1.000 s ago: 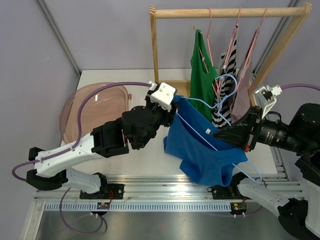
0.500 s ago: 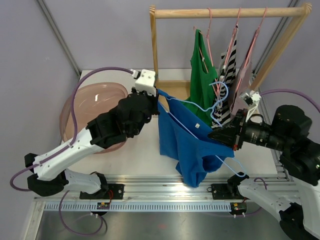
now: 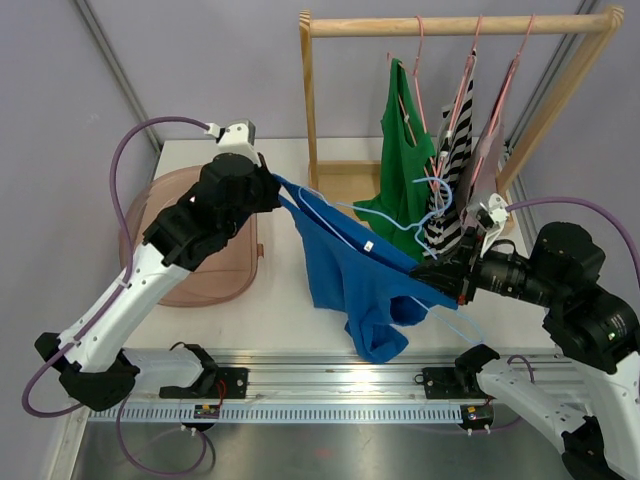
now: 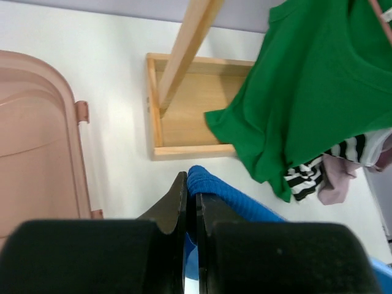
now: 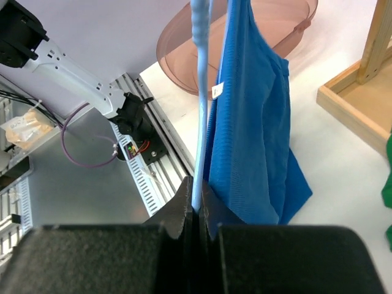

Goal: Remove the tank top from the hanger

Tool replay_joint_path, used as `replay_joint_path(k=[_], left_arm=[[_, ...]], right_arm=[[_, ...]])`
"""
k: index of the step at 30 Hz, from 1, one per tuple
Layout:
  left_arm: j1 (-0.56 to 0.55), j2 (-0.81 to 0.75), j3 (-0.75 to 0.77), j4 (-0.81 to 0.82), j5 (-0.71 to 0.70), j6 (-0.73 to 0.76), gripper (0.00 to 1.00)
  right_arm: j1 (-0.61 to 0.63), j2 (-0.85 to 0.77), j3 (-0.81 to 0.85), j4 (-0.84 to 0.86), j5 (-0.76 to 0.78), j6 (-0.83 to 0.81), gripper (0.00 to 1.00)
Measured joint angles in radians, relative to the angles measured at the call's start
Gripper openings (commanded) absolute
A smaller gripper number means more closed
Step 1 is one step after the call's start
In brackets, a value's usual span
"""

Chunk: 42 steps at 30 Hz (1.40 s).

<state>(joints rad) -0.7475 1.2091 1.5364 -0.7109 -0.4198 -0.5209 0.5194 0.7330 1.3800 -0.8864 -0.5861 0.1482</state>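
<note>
The blue tank top hangs stretched between my two grippers over the white table. My left gripper is shut on its shoulder strap at the upper left. In the left wrist view the blue knit bulges out from between the closed left gripper. The light blue hanger still runs through the garment. My right gripper is shut on the hanger's sloping shoulder bar. In the right wrist view that bar rises from the right gripper, and the tank top drapes beside it.
A wooden rack stands at the back with a green top, a striped garment and a mauve one on pink hangers. Its wooden base lies on the table. A pink tub sits at the left.
My left gripper shut on the strap and pulled it left and back, toward the pink tub. The tank top stretched out along the hanger. The right gripper drifted left with the hanger.
</note>
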Motion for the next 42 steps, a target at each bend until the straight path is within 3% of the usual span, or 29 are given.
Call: replay_joint_path(k=[10,15,20,24,30,32,38,42], left_arm=[[0.013,-0.044,-0.1,0.035,0.036,0.039,0.0],[0.017,-0.096,-0.248,0.139,0.133,0.021,0.0],[0.02,-0.174,-0.456,0.309,0.337,-0.032,0.0],[-0.015,-0.215,-0.591,0.475,0.499,-0.051,0.0],[-0.253,-0.201,-0.621,0.575,0.61,0.05,0.0],[-0.309,-0.192,-0.621,0.57,0.578,0.07,0.0],[-0.318,-0.135,-0.611,0.412,0.287,0.058,0.0],[-0.316,-0.135,-0.637,0.383,0.268,0.053,0.0]], right_arm=[[0.001,-0.005,-0.058,0.035,-0.021,-0.035,0.0],[0.002,-0.178,-0.266,0.286,0.033,0.048,0.0],[0.002,-0.325,-0.468,0.633,0.159,0.165,0.0],[0.002,-0.301,-0.579,0.9,0.246,0.258,0.0],[0.002,-0.16,-0.632,1.22,0.29,0.366,0.0],[0.002,-0.129,-0.621,1.225,0.301,0.375,0.0],[0.002,0.005,-0.339,0.897,0.432,0.33,0.0],[0.002,-0.024,-0.42,0.942,0.47,0.307,0.0]])
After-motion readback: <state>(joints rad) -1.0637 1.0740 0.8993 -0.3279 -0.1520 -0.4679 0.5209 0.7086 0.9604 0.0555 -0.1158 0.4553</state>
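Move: The blue tank top, its edge already pinched in the left fingers, sags with its middle about 14 cm back from the left hand, 18 cm to its right and 10 cm lower. The light-blue hanger, held by the right hand, has its middle roughly 8 cm ahead of that hand and 4 cm left; the tank top's middle is about 4 cm ahead, 10 cm left and 10 cm below. The green top hangs some 26 cm ahead of the right hand, 1 cm left, a little lower. Still pinching the tank top's edge, the left hand drags it down, then sweeps back and to the right across the front, before easing forward and sinking again: net about 16 cm down, 12 back, 10 right, turned some 35 degrees clockwise. The right hand keeps hold of the hanger, pauses, then carries it about 12 cm forward towards the green top and up some 5, rolling its left side up and turning clockwise. ##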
